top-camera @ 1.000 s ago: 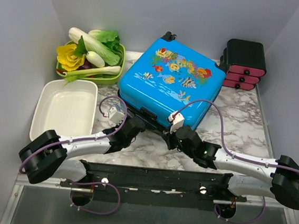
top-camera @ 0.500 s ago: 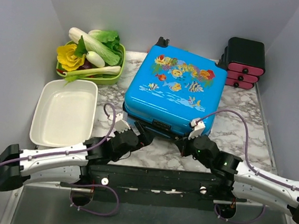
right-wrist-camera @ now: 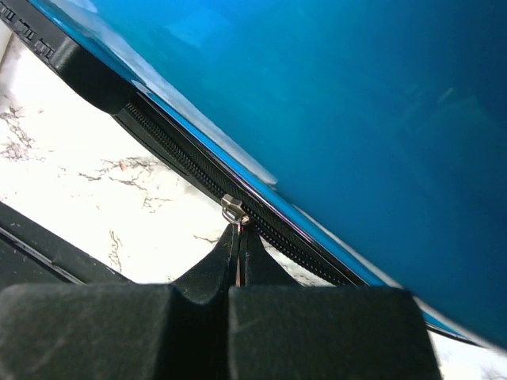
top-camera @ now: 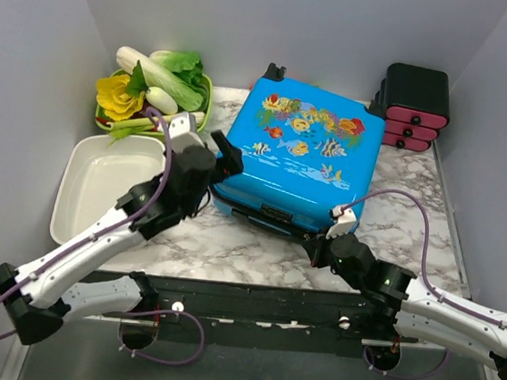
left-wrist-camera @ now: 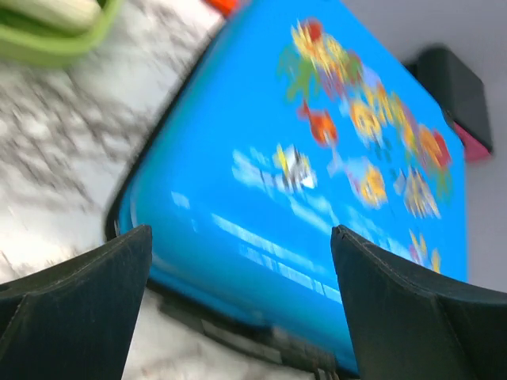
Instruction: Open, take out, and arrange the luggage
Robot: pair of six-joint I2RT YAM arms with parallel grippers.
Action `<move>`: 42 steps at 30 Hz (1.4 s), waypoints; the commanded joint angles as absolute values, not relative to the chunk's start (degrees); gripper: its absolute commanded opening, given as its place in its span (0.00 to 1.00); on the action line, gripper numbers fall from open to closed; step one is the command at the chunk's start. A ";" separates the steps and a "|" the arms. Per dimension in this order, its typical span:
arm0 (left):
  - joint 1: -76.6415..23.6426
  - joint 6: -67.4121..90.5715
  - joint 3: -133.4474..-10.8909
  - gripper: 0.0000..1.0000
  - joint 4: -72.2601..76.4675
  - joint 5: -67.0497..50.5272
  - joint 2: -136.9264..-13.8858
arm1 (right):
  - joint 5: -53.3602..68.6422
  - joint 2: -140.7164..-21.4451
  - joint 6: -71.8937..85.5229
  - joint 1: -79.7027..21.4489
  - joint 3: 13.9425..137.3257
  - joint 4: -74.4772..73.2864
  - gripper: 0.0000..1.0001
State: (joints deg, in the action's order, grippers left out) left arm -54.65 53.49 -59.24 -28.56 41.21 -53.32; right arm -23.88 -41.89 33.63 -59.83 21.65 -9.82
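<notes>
The bright-blue luggage (top-camera: 297,158) with fish prints lies flat and closed on the marble table. My left gripper (top-camera: 222,171) hovers at its left edge, jaws wide open and holding nothing. In the left wrist view the luggage (left-wrist-camera: 317,182) fills the space beyond the open left gripper (left-wrist-camera: 242,231). My right gripper (top-camera: 315,245) is at the luggage's near right corner. In the right wrist view the right gripper (right-wrist-camera: 238,229) is shut on the metal zipper pull (right-wrist-camera: 233,209), on the black zipper under the blue shell (right-wrist-camera: 356,103).
A green tray of vegetables (top-camera: 154,100) stands at the back left, with a white dish (top-camera: 110,190) in front of it. A black box with pink drawers (top-camera: 414,107) sits at the back right, beside the luggage.
The left gripper let go and opened wide, then rose from the luggage's near edge to its left side. The luggage turned squarer to the table. The right gripper stayed shut and moved right with the luggage.
</notes>
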 commanded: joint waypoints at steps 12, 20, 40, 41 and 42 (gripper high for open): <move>-21.45 22.61 -108.42 0.99 -20.65 -2.68 -109.45 | -28.39 -41.83 34.63 -59.68 21.09 -15.91 0.01; -19.16 19.24 -142.38 0.99 -24.36 -9.06 -133.85 | -26.63 -46.58 35.86 -59.50 23.11 -16.70 0.01; -18.90 21.53 -120.27 0.54 -23.12 -14.57 -135.10 | -19.43 -50.26 21.28 -59.41 26.10 -4.41 0.01; -18.90 21.79 -118.58 0.51 -22.68 -15.29 -134.39 | -18.99 -51.67 19.27 -59.41 26.54 -3.35 0.01; -18.98 22.06 -116.91 0.49 -22.24 -15.73 -133.43 | -18.90 -54.20 18.03 -59.50 28.20 -2.30 0.01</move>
State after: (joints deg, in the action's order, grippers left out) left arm -19.09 23.40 -127.28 -6.61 -8.62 -134.04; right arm -21.63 -48.75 26.63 -59.90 25.19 -10.28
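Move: The luggage's far-left caster is about 40 cm ahead of the left hand, 7 cm right and 7 cm below; the carrot lies behind it, roughly 49 cm ahead of the hand, 12 cm right and 28 cm down. The green vegetable basket is some 37 cm ahead, 25 cm left and 24 cm below. The right hand already holds the zipper pull, with the front latch about 8 cm to its left, 3 cm ahead and roughly level. Left hand reaches about 40 cm forward, closing on the far-left caster mount, while right keeps the zipper pull. ##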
